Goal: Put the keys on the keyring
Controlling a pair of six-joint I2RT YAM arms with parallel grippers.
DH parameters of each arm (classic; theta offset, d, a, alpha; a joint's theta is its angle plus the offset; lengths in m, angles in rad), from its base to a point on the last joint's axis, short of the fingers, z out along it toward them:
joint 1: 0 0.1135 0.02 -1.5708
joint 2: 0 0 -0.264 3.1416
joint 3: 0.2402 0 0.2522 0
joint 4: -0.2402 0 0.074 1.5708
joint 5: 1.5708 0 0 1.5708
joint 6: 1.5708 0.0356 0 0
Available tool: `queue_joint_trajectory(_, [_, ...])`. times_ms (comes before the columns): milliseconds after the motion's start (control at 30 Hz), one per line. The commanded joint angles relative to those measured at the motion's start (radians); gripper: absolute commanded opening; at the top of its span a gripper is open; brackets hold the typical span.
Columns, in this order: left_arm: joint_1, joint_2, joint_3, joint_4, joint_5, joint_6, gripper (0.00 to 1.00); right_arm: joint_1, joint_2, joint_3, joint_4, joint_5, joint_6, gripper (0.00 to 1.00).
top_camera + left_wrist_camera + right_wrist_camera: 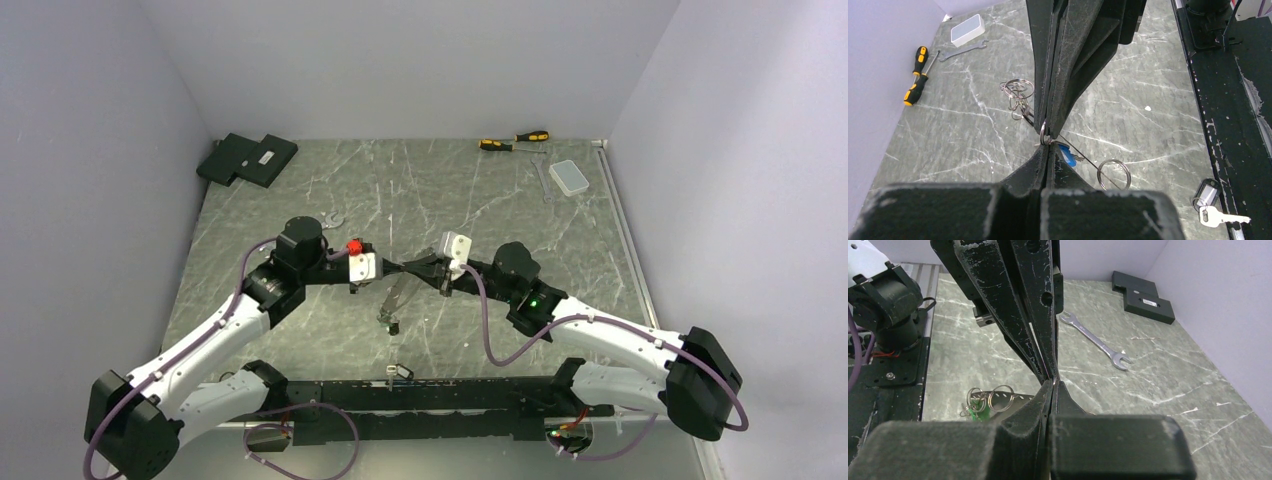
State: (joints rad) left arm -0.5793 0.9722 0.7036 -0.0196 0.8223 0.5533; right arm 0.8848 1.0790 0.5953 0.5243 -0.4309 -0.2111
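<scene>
My left gripper (pixel 402 270) and right gripper (pixel 420 270) meet tip to tip above the middle of the table. Both are shut on the keyring (pixel 392 300), whose flat metal plate hangs down between them. In the left wrist view the left gripper (pixel 1047 146) pinches at a small silver ring (pixel 1044 134), and the plate, seen edge-on, runs off to the lower right. The blue key (pixel 1066 154) hangs just beside the tips. In the right wrist view the right gripper (pixel 1053 383) closes on a glint of metal. The green key (pixel 979 408) dangles lower left among silver rings (pixel 1000 397).
A silver wrench (pixel 335 218) lies behind the left arm. Yellow-and-black screwdrivers (pixel 515 140), a second wrench (pixel 543 180) and a clear box (pixel 570 177) sit at the back right, black boxes (pixel 247 158) at the back left. A tagged silver key (pixel 398 372) rests by the front rail.
</scene>
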Motion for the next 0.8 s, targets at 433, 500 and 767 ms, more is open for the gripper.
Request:
queue_joint_trajectory(433, [0.002, -0.058, 0.004, 0.044, -0.024, 0.0, 0.34, 0.003, -0.013, 0.022, 0.035, -0.066, 0.007, 0.0])
queue_joint_trajectory(500, [0.003, -0.066, 0.002, 0.048, -0.022, 0.0, 0.35, 0.003, -0.014, 0.024, 0.024, -0.082, 0.003, 0.0])
queue_joint_trajectory(767, [0.013, -0.085, -0.009, 0.079, 0.053, -0.012, 0.4, 0.003, -0.015, 0.023, 0.039, -0.102, 0.006, 0.0])
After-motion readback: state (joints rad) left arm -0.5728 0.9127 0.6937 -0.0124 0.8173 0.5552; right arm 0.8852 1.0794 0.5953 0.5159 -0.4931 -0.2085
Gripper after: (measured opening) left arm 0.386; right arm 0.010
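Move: The small ring lies at both hands' closed tips: about 1 cm to the left hand's right and right at the right hand's point. From the left hand, the metal plate's green tag is some 9 cm back, 1 cm left and 6 cm lower; the bunch of rings is about 4 cm ahead, 5 cm right and 3 cm lower; the blue tag hangs 1 cm back, 3 cm right and 4 cm below. Left fingers part, releasing the small ring, and rise 1.5 cm; right keeps its pinch, easing back 1 cm. ##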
